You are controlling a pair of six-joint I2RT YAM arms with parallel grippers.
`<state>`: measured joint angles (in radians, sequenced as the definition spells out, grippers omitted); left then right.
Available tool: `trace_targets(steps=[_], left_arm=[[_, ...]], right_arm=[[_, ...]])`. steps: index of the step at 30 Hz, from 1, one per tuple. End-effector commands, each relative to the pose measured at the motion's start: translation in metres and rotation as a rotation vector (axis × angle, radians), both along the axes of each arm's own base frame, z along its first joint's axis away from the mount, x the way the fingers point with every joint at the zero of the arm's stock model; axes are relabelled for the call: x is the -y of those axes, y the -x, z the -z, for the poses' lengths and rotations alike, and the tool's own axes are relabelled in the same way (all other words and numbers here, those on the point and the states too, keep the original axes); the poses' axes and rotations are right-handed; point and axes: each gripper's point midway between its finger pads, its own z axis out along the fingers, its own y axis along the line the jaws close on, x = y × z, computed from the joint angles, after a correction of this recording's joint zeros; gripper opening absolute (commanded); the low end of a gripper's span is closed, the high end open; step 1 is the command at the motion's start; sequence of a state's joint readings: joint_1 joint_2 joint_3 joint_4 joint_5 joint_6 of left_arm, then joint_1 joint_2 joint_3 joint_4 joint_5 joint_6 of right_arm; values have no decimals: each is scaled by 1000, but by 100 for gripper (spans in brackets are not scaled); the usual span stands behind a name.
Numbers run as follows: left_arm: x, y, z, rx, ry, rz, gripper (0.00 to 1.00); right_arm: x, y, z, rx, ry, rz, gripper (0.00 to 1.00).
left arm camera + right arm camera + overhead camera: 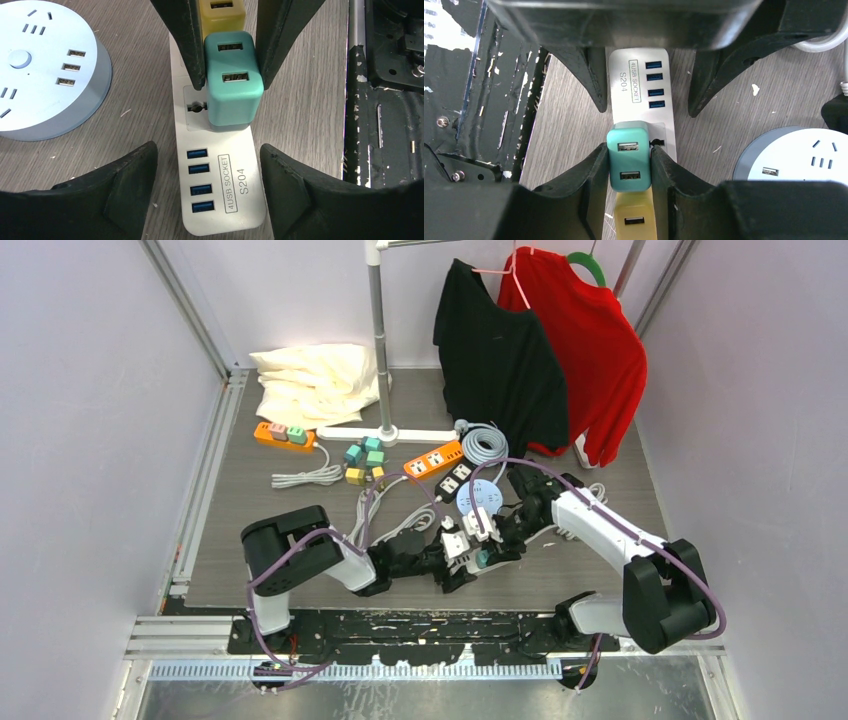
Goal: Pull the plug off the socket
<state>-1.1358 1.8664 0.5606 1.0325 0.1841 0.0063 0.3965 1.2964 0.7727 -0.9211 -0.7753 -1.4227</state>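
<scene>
A white power-strip socket marked "4USB SOCKET S204" lies on the wood-grain table. A teal plug sits in it, and a yellow plug sits just behind. My right gripper is shut on the teal plug, its black fingers pressed against both sides. My left gripper is open, one finger on each side of the socket's USB end with a gap on both sides. In the top view both grippers meet over the socket near the table's front.
A round pale-blue socket hub sits close beside the strip. The metal rail at the table's near edge runs along the other side. Farther back are an orange power strip, small coloured plugs, coiled cables and a clothes rack with shirts.
</scene>
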Motion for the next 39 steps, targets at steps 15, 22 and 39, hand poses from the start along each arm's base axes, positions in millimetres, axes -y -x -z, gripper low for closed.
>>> trace_targets(steps=[15,22,39], left_arm=[[11,-9,-4,3,4,-9,35],[10,-8,-5,-3,8,-6,0],[10,-11,-3,-35,2,0,0]], right_arm=[[4,3,-9,7,-15,-28,15],[-3,15,-15,-38,-78,-64,9],[8,10,-20,-25,-99,-22,1]])
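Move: The white strip's USB end lies between the left hand's open fingers, its middle about 2 cm below the hand point. The teal plug stands some 5 cm to that hand's right and 1 cm ahead, the yellow plug about 9 cm right and 2 cm ahead, and the round socket 12 cm ahead and 3 cm right. The right hand already has the teal plug between its fingertips; from it the USB end is 5 cm left and 1 cm back, 3 cm lower. The left fingers close onto both sides of the white strip's USB end as the hand sinks about 1 cm over it, and clamp it from there. The right hand keeps its pinch on the teal plug, first still, then working it in small shifts: slightly right and back, then forward, ending about 1 cm right and a touch up, with a clockwise twist of a few degrees. ##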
